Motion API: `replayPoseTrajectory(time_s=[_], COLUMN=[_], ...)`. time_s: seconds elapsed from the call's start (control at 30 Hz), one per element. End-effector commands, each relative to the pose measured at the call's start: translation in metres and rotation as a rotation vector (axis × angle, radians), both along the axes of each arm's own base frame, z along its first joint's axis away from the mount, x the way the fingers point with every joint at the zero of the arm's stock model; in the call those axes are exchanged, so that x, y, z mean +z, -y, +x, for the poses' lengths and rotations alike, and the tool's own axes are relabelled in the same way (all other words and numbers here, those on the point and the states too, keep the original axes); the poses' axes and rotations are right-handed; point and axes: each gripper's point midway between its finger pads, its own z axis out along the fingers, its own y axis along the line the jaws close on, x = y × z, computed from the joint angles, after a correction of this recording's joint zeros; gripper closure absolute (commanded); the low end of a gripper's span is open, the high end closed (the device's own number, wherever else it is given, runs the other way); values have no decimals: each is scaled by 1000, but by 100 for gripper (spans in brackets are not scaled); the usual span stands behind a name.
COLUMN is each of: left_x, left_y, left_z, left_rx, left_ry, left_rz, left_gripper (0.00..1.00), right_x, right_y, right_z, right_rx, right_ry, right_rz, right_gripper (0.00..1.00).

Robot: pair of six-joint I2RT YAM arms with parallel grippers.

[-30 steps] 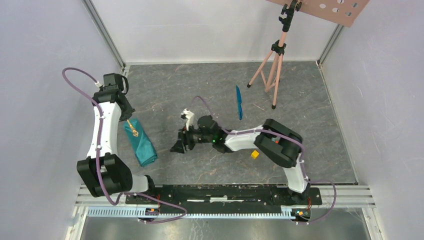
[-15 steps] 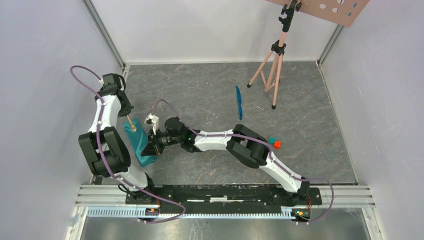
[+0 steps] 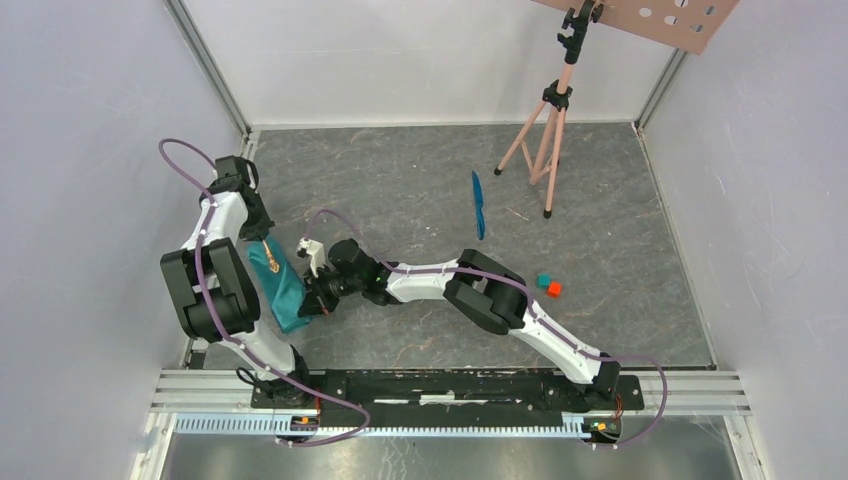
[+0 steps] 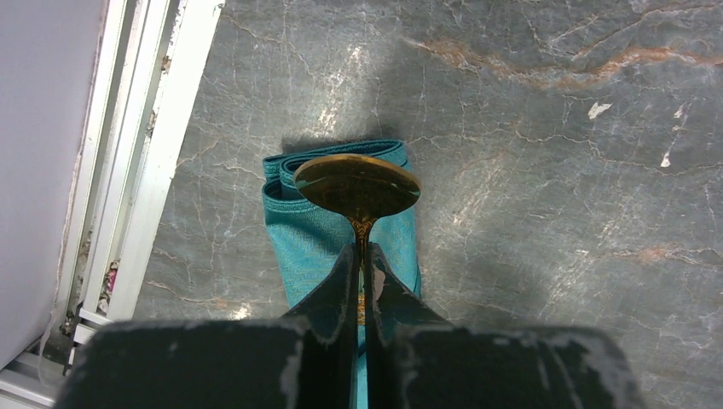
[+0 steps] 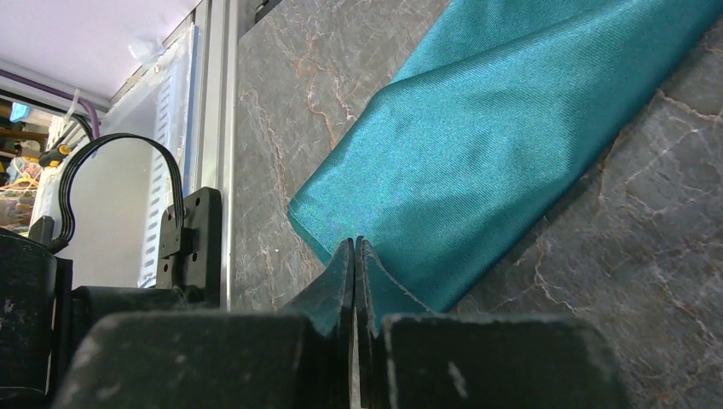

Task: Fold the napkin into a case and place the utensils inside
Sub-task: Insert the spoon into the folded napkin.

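The napkin (image 3: 285,297) lies folded into a narrow teal case at the left of the table, seen close up in the left wrist view (image 4: 317,234) and the right wrist view (image 5: 477,145). My left gripper (image 3: 263,243) (image 4: 362,249) is shut on the handle of the gold spoon (image 3: 272,263) (image 4: 356,181), whose bowl hangs over the case's far, layered end. My right gripper (image 3: 316,303) (image 5: 355,242) is shut, its tips at the case's near right edge, and no cloth shows between them. Far off to the right lies the blue knife (image 3: 478,205).
A pink tripod (image 3: 545,125) stands at the back right. A teal cube (image 3: 544,281) and a red cube (image 3: 554,289) sit right of the right arm's elbow. An aluminium frame rail (image 4: 141,162) runs close along the napkin's left side.
The right arm stretched left from the table's middle to the napkin's near end, and its jaws went from open to shut. The left arm shifted slightly, still holding the spoon over the napkin.
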Motion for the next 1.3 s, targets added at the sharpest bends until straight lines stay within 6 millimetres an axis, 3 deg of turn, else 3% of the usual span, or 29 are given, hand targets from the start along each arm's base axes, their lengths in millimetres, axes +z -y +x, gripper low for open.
replayPoseTrajectory(time_s=[0.0,0.43,0.9,1.27], left_x=[-2,-30,-28,-28], left_y=[-8,11,24,33], left_z=[9,2,-38,-51], left_rx=[-51,-85,-52,23], left_ry=[5,-83,-168,-174], left_rz=[26,-93,-129,-167], left_gripper=[98,98,98,98], right_x=[6,3,7,7], right_y=[-7,-8,-12,-14], right_z=[10,8,4,1], right_rx=[-15,-14,-11,-6], right_ry=[49,50,74,85], right_rz=[27,23,17,12], right_gripper=[100,100,100,100])
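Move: The left hand grips the spoon by its neck, handle pointing back. The napkin's pocket opening lies about 11 cm back of this hand, 5 cm to its right and 6 cm lower. The napkin's far end is about 1 cm ahead, level sideways and 7 cm below; the table rail is some 8 cm to the hand's left, level ahead. From the right hand, that opening lies about 6 cm ahead, 8 cm left and 2 cm below. The left hand lowers the spoon 4 cm, then draws it 5 cm back and slightly right towards the pocket. ##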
